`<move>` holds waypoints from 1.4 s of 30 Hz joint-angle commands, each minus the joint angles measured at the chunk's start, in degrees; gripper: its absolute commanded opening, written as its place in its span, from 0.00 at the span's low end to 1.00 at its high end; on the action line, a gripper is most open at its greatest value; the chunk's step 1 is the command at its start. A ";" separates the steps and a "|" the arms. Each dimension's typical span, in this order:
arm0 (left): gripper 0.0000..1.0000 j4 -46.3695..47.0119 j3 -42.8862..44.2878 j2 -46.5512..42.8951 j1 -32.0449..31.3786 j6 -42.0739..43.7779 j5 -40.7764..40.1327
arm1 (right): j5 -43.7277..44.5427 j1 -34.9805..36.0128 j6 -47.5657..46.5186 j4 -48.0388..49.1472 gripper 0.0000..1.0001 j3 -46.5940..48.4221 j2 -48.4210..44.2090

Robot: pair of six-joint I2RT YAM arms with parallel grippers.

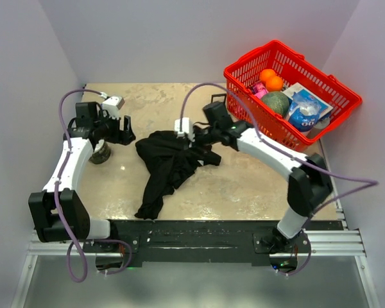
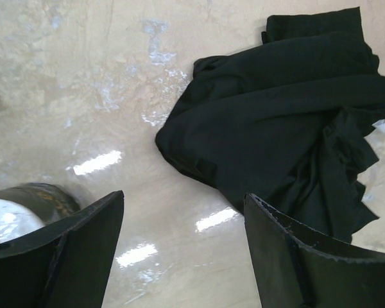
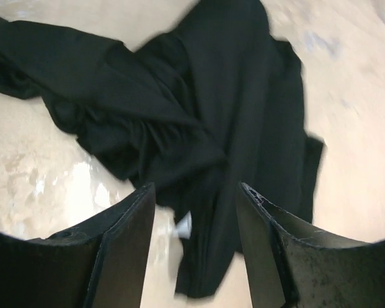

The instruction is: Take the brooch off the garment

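The garment (image 1: 170, 163) is a black shirt lying crumpled in the middle of the table, also seen in the left wrist view (image 2: 289, 122) and the right wrist view (image 3: 179, 115). My right gripper (image 3: 196, 192) hovers open over the shirt's far edge (image 1: 196, 138). A small pale piece, likely the shirt's tag, shows blurred between the open jaws at the cloth's edge, touching neither finger. My left gripper (image 2: 184, 199) is open over bare table left of the shirt (image 1: 125, 131), holding nothing. No lettering shows on the shirt.
A round silver tin (image 1: 101, 153) sits under the left arm, just left of the left gripper (image 2: 25, 205). A red basket (image 1: 256, 109) with fruit and packets stands at the back right, close behind the right arm.
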 commanded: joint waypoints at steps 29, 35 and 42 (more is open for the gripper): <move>0.77 0.56 3.55 12.76 -3.23 2.23 -2.31 | 1.97 3.37 8.98 5.39 0.00 24.49 3.53; 0.77 1.26 2.68 13.04 -2.53 5.92 -1.44 | 8.81 0.12 17.76 11.80 0.00 32.67 -0.17; 0.78 2.31 -2.59 8.56 -2.00 10.06 8.58 | 17.52 -5.85 21.12 14.71 0.00 32.08 -2.80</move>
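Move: The black garment lies spread under the open right hand. Its outer half, where the fingers will shut, is about 6 cm to that hand's left, 1 cm ahead and 12 cm below. The black wire frame stands some 14 cm ahead and 9 cm to the right of the right hand. From the left hand, the garment's outer half is about 18 cm to the right, 2 cm back and 13 cm down, while the jar stands roughly 8 cm left and 5 cm back. The right hand pinches the garment's outer half after reaching left and about 12 cm down, then hoists the cloth steeply, some 40 cm up, easing forward and back to the right while the fingers tip up by about 40 degrees to near level. The empty left hand stays open, pauses, then sinks about 8 cm beside the garment. ##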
